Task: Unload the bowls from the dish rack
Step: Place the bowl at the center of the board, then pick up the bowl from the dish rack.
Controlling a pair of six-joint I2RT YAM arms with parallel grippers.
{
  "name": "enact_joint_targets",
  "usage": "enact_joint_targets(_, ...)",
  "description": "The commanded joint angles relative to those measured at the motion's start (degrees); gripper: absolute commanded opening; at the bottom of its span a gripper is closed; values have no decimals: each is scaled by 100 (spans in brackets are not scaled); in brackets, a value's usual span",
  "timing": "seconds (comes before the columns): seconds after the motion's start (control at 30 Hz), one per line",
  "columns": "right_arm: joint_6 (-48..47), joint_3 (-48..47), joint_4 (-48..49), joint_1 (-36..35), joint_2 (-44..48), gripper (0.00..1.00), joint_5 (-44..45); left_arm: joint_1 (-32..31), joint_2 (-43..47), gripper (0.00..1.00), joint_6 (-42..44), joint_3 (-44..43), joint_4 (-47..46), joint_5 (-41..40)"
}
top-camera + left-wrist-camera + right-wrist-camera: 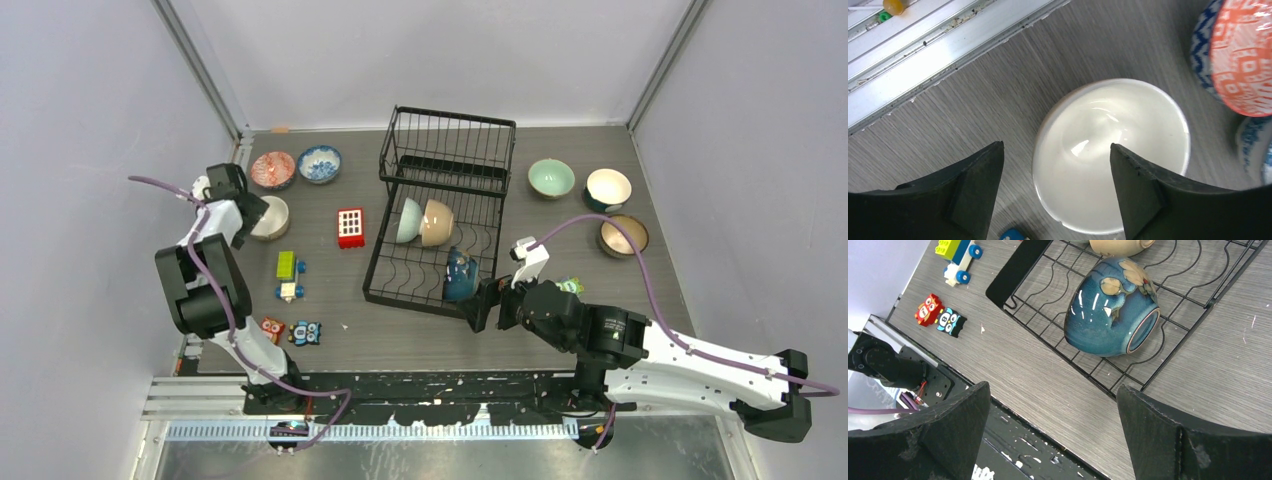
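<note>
The black wire dish rack [447, 150] stands mid-table. In its flat tray lean a pale green bowl [407, 220] and a tan bowl [437, 222], and a dark blue bowl [460, 276] [1110, 307] lies on its side. My right gripper [485, 305] [1052, 387] hovers open just in front of the rack's near corner, holding nothing. My left gripper [250, 215] [1055, 145] is open over a cream bowl [1108, 155] that sits on the table at far left, its fingers either side of the bowl's near rim. Red patterned [272, 169] and blue-and-white [320, 163] bowls sit behind it.
Right of the rack sit a pale green bowl [551, 178], a white-lined bowl [608, 187] and a brown bowl [623, 236]. Toy blocks lie left of the rack: a red one [350, 227], a green one [287, 265], owl figures [304, 332]. A metal rail [923, 50] lines the left edge.
</note>
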State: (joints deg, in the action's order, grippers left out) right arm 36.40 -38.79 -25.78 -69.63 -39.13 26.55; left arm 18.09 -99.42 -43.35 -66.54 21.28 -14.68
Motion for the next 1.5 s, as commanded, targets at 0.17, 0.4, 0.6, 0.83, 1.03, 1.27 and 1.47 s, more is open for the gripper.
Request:
enact_joint_targets(0.17, 147, -339, -112, -7, 32, 100, 467, -230, 1524, 100, -44, -27, 113, 72)
enact_joint_targets(0.4, -105, -481, -217, -4, -129, 100, 767, -1787, 3030, 100, 645, 587, -21, -522)
enact_joint_targets(0.6, -445, -654, -104, -6, -400, 100, 1529, -3425, 4054, 100, 1445, 1116, 54, -1218)
enact_joint_targets(0.83, -687, -978, -102, 11, -1078, 100, 2247, -5254, 4300, 100, 1937, 1113, 709, -2222)
enact_joint_targets(1.03, 8, -1319, -532, 421, -1652, 100, 2135, -5828, 4510, 100, 1686, 1297, 887, -2069)
enact_joint_targets(1.27, 339, -1106, -430, 728, -1454, 100, 1706, -5827, 5445, 100, 938, 2616, -105, -1052)
enact_joint_targets(1.47, 667, -838, -426, 925, -1287, 100, 1611, -5827, 5656, 100, 611, 2878, 93, -344)
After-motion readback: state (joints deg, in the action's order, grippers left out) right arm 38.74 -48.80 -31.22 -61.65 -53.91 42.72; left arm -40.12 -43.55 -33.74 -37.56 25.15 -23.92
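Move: The left hand, fingers already parted, straddles the near-left rim of the cream bowl, whose middle is about 3 cm ahead, 4 right and 4 below. From it, the dish rack's near-left corner is roughly 28 cm right and 14 back, and the blue bowl 52 right and 12 back. For the right hand, the blue bowl is some 11 cm ahead, 5 left and 13 down; the tan bowl 24 ahead, 12 left. Leaving the cream bowl's rim, the left hand opens the rest of the way, lifts about 17 cm, then sweeps right and back to above the rack's near-left corner, turning nearly 60 degrees clockwise and sinking again near the end. The open right hand goes nearly level, forward about 7 cm and half as far right, drawing nearer the blue bowl and turning clockwise without touching it. ##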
